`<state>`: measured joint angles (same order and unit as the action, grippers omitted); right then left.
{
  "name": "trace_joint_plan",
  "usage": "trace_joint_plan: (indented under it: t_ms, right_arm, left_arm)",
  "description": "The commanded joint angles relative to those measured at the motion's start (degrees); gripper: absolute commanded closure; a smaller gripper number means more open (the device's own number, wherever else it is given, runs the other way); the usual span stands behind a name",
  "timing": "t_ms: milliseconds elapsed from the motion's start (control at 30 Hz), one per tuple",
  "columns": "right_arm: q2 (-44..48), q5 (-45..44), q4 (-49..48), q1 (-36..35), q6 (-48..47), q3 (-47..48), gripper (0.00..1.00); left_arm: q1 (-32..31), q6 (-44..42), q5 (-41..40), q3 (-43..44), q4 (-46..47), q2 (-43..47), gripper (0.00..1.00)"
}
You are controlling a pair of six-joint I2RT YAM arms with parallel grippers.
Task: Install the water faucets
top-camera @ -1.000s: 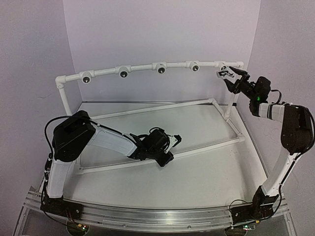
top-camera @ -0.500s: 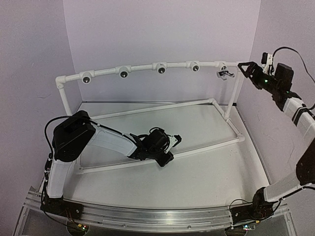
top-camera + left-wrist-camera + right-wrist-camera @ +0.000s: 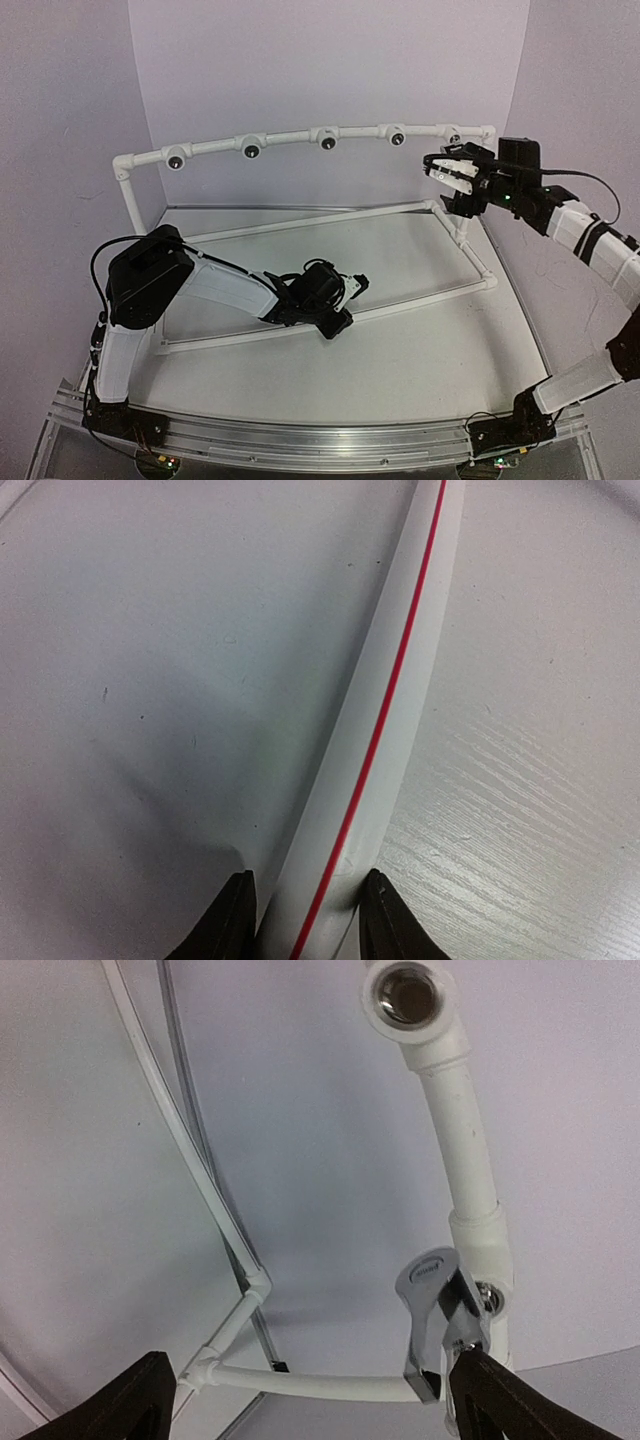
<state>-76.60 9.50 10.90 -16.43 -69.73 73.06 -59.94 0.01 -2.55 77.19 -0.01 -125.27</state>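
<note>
A shiny silver water faucet (image 3: 437,1318) sits in the white fitting at the lower end of the upright pipe (image 3: 458,1120) in the right wrist view. My right gripper (image 3: 315,1405) is open wide, its right finger (image 3: 505,1400) just beside the faucet's spout and nothing between the jaws. Seen from above, the right gripper (image 3: 441,180) hangs in front of the right end of the top rail and covers the faucet. My left gripper (image 3: 305,920) is shut on a white pipe with a red stripe (image 3: 385,720), low on the table (image 3: 349,286).
Several round white fittings with dark holes (image 3: 251,150) line the raised top rail. Another open fitting (image 3: 408,995) shows in the right wrist view. White frame pipes (image 3: 330,222) lie across the white table, with purple walls close behind and at both sides.
My right gripper opened and left the faucet on the rail, swung up toward the right wall, then came back in front of the rail's right end. The left arm has not moved.
</note>
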Motion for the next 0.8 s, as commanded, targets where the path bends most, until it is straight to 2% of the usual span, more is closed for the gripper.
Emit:
trace_joint_plan:
  t_ms: [0, 133, 267, 467, 533, 667, 733, 767]
  right_arm:
    - [-4.38, -14.0, -7.17, -5.73, -12.38, 3.64, 0.02]
    - [-7.46, -19.95, -16.05, -7.4, -13.06, 2.47, 0.02]
    - [-9.06, -24.11, -20.86, -7.59, -12.6, 2.6, 0.02]
    - [-12.8, -30.67, -22.3, -7.5, -12.7, 6.87, 0.13]
    - [-13.9, -31.07, -22.38, -7.51, -11.62, 8.05, 0.24]
    - [-15.32, -33.09, -22.5, -7.11, -8.23, 9.77, 0.38]
    - [-15.67, -34.08, -22.5, -7.0, -6.21, 10.36, 0.55]
    - [-15.68, -34.18, -22.5, -6.93, -5.9, 10.4, 0.57]
  left_arm:
    - [-1.4, 6.51, 4.89, -6.52, -23.47, -9.4, 1.0]
    - [-1.41, 6.61, 4.78, -6.56, -23.69, -9.37, 1.0]
    - [-1.4, 6.7, 4.67, -6.8, -23.64, -9.25, 1.0]
    - [-1.4, 6.33, 4.83, -6.45, -23.77, -9.52, 1.0]
    - [-1.4, 6.41, 4.78, -6.52, -23.72, -9.43, 1.0]
    - [-1.4, 6.79, 4.7, -6.95, -23.46, -9.26, 1.0]
    - [-1.4, 6.86, 4.74, -7.0, -23.49, -9.16, 1.0]
    - [-1.4, 6.85, 4.74, -7.03, -23.47, -9.14, 1.0]
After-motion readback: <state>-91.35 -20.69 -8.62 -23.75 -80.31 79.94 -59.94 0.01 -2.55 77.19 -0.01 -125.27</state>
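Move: The faucet hangs from the rightmost tee of the top rail, about 9 cm ahead of the right hand, in line sideways and some 2 cm higher. The next socket is roughly 9 cm ahead and 12 cm to the left, the frame's right corner about 13 cm ahead and 8 cm to the right, both 3 cm up. From the left hand, the faucet is about 23 cm ahead, 20 cm right and 37 cm up. Forward about 8 cm to the faucet, the right hand first swings 3 cm left and dips slightly, then comes back right and rises about 3 cm, turning some 20 degrees clockwise and tipping up about 15. Wide open at first, its fingers close to a little over half around the faucet; firm contact can't be seen. The left hand keeps its hold on the frame's front bottom rail. ##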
